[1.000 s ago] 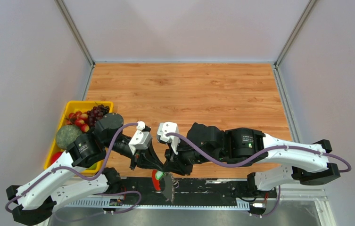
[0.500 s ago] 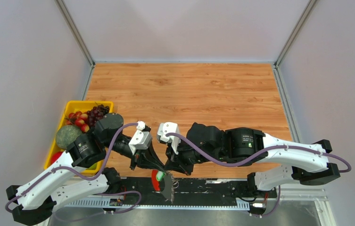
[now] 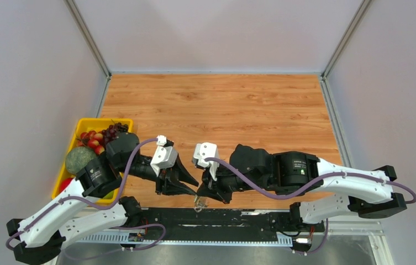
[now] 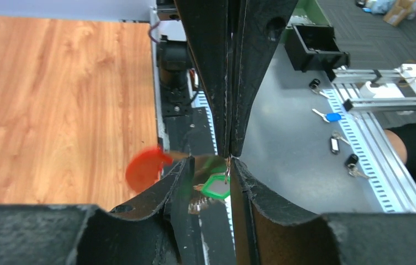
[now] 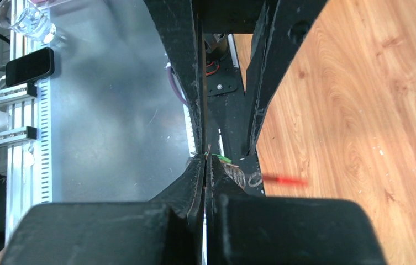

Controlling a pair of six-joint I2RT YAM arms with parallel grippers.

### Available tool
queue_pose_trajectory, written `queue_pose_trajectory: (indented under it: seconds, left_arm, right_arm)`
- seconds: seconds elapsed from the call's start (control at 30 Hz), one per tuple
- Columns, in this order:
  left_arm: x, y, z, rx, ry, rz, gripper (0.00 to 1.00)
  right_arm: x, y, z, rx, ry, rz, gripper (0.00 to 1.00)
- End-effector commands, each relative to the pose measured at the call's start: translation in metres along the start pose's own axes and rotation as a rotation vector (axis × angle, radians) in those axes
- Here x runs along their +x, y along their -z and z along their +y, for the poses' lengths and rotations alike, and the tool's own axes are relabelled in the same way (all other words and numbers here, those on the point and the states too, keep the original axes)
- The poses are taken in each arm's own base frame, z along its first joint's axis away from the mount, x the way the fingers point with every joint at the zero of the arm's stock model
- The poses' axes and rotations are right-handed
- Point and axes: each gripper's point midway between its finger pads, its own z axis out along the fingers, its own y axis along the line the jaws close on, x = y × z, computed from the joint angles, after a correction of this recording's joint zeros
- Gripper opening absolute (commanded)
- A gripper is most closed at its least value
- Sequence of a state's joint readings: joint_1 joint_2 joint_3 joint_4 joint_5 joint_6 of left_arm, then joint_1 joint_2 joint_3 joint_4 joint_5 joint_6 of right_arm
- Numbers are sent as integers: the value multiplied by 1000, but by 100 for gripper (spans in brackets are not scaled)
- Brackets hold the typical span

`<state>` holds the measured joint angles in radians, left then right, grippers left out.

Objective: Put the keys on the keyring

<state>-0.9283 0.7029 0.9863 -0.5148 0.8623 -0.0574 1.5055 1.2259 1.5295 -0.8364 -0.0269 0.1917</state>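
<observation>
My right gripper (image 3: 202,195) is shut on a thin wire of the keyring; in the left wrist view its closed tips (image 4: 228,155) pinch the wire from above. The green-headed key (image 4: 216,186) hangs just below that pinch, between the spread fingers of my left gripper (image 4: 212,163), which touches nothing I can see. The keyring's red loop (image 4: 145,168) is motion-blurred, and its jagged silvery fan (image 4: 197,205) lies below. In the right wrist view my shut gripper (image 5: 205,158) has a green sliver (image 5: 223,159) and the red streak (image 5: 284,179) beside it. From above only a silvery bit (image 3: 199,203) shows.
A yellow tray (image 3: 91,122) of fruit sits at the left table edge beside my left arm. A black rail (image 3: 238,218) runs along the near edge under both grippers. Loose keys (image 4: 331,117) lie on the grey bench beyond it.
My left gripper has opened. The red loop and fan, which hung over the black rail, have swung up under the grippers. My right arm shifted slightly right.
</observation>
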Motion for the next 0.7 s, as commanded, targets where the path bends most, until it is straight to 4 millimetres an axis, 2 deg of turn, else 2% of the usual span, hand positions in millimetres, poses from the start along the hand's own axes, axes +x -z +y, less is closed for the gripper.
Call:
queue_pose_trajectory:
  seconds: [0.0, 0.27, 0.5, 0.67]
  left_arm:
    - [-34, 6, 7, -84, -65, -115, 41]
    - [-42, 5, 16, -134, -41, -160, 41]
    - [-67, 12, 29, -234, -71, -252, 40]
    - [-85, 22, 29, -277, -103, -343, 42]
  right_arm:
    - [-37, 22, -4, 32, 51, -175, 0]
    - [-59, 49, -17, 97, 134, -347, 0]
    - [-68, 69, -18, 106, 236, -465, 0]
    - [-70, 77, -18, 106, 288, -549, 0]
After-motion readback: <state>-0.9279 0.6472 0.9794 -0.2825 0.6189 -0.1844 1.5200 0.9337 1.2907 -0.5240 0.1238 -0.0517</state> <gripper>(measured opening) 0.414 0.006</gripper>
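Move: The keyring is already in the right fingertips, level with that hand's point. From the open left hand it lies only about 1 cm back and 1 cm to the right, some 1 cm below. Of what hangs from the keyring, the green tag is about 3 cm below the right hand, the red handle roughly 4 cm ahead of it and 3 cm below, and the loose keys about 1 cm back and 6 cm below. Up, to the right and forward, the right hand carries the keyring clear of the left one, rising about 5 cm with its fingers still shut, tipping up towards level and rolling. The left hand, already open and staying so, also rises about 5 cm and goes forward about 4 cm, turning its fingertips upward and counter-clockwise. ##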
